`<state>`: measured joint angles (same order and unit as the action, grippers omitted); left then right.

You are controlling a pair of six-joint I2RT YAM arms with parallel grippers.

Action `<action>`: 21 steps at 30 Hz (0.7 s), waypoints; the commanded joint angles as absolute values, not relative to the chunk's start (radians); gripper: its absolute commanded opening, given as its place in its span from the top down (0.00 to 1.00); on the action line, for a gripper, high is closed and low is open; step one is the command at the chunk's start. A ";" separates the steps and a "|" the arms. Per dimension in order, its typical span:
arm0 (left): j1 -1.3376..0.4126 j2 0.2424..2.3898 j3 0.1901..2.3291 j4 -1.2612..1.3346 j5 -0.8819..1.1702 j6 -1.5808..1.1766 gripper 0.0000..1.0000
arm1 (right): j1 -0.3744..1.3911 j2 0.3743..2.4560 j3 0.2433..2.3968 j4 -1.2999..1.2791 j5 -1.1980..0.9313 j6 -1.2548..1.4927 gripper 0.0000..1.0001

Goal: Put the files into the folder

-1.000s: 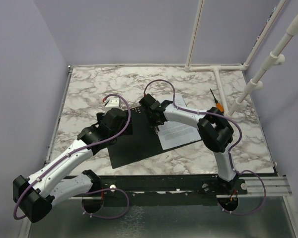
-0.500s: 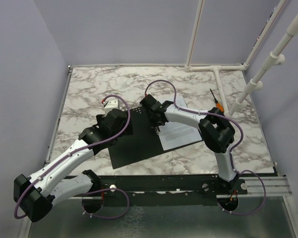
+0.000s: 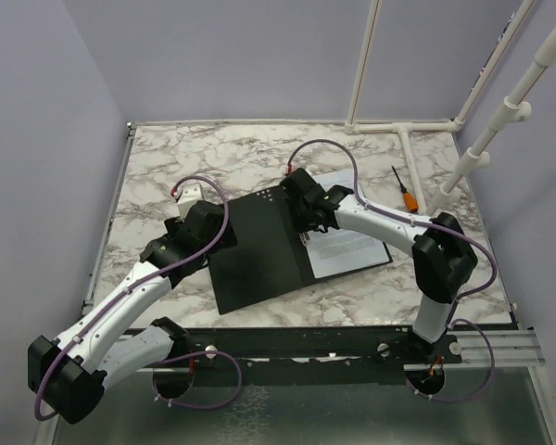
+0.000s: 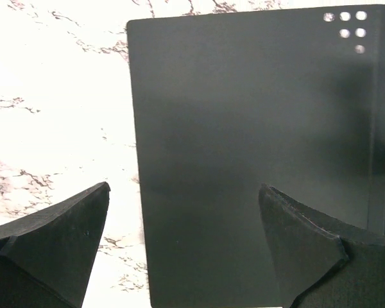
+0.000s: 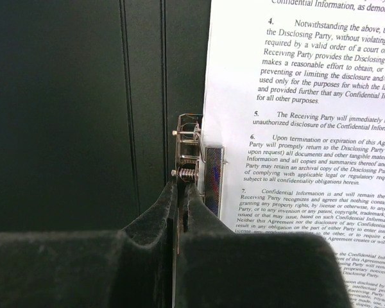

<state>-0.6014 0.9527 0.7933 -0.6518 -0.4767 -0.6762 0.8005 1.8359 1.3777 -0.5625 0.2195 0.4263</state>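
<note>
The folder (image 3: 259, 255) lies open on the marble table, black inner faces up. The files (image 3: 354, 243), white printed sheets, lie on its right half; I cannot tell how many. My right gripper (image 3: 306, 221) is shut on the lever of the metal clip (image 5: 190, 146) at the spine, beside the files' left edge (image 5: 308, 128); its fingertips (image 5: 181, 192) pinch the lever. My left gripper (image 3: 215, 236) is open and empty, hovering over the folder's left edge. In the left wrist view it (image 4: 183, 237) straddles that edge of the black face (image 4: 244, 141).
An orange-handled screwdriver (image 3: 403, 192) lies at the back right of the table. White pipe frames (image 3: 403, 130) stand along the back right edge and the right side (image 3: 482, 139). Marble top (image 4: 51, 96) shows left of the folder.
The right arm has stretched out to the right, and the folder with the files has shifted right and back. The left gripper has drawn back left to the folder's left edge.
</note>
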 commanded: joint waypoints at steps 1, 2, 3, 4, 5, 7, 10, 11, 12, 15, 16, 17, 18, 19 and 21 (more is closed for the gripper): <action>-0.523 0.906 0.783 -0.612 -0.384 -0.646 0.01 | 0.782 1.722 1.357 -0.530 0.207 0.436 0.99; -0.505 0.900 0.786 -0.604 -0.362 -0.635 0.01 | 0.777 1.702 1.352 -0.529 0.203 0.436 0.99; -0.491 0.897 0.790 -0.599 -0.344 -0.625 0.01 | 0.772 1.683 1.348 -0.527 0.196 0.435 0.99; -0.479 0.892 0.796 -0.597 -0.326 -0.619 0.01 | 0.766 1.667 1.346 -0.527 0.193 0.436 0.99; -0.469 0.888 0.800 -0.591 -0.307 -0.610 0.01 | 0.760 1.651 1.343 -0.527 0.189 0.434 0.99; -0.452 0.884 0.810 -0.587 -0.278 -0.600 0.01 | 0.749 1.622 1.342 -0.528 0.180 0.430 0.99; -0.424 0.885 0.823 -0.584 -0.229 -0.581 0.01 | 0.730 1.585 1.342 -0.521 0.152 0.428 0.99; -0.413 0.882 0.828 -0.584 -0.210 -0.575 0.01 | 0.725 1.575 1.342 -0.520 0.142 0.426 0.99; -0.399 0.878 0.832 -0.580 -0.189 -0.568 0.01 | 0.718 1.563 1.343 -0.519 0.133 0.426 0.99; -0.371 0.864 0.842 -0.569 -0.130 -0.552 0.01 | 0.700 1.536 1.346 -0.518 0.113 0.423 0.99; -0.363 0.861 0.846 -0.566 -0.109 -0.550 0.01 | 0.693 1.526 1.349 -0.518 0.111 0.422 0.99; -0.354 0.856 0.847 -0.561 -0.082 -0.549 0.01 | 0.684 1.518 1.350 -0.517 0.103 0.420 0.99; -0.346 0.853 0.848 -0.556 -0.053 -0.552 0.01 | 0.675 1.512 1.351 -0.516 0.088 0.419 0.99; -0.340 0.850 0.849 -0.546 -0.027 -0.558 0.01 | 0.668 1.505 1.354 -0.516 0.074 0.419 0.99; -0.325 0.845 0.846 -0.527 0.057 -0.572 0.01 | 0.659 1.493 1.354 -0.512 0.051 0.420 0.99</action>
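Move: The right gripper already holds the folder's clip in its shut fingers. From it, the folder's left edge lies about 22 cm to the left, 6 cm nearer the base and a few centimetres lower; the file pages lie some 10 cm right and 3 cm ahead. For the open left gripper, that left edge is about 2 cm to its left, 1 cm ahead and some 10 cm below; the clip is about 22 cm right and 7 cm ahead. Keep the right fingers shut on the clip and hoist the folder by about 10 cm, slowing as you go, easing some 4 cm to the right and rolling the hand's left side up. Meanwhile raise the wide-open left gripper about 4 cm and slightly forward over the folder's left edge, tilting its left side down some 10 degrees without closing. ##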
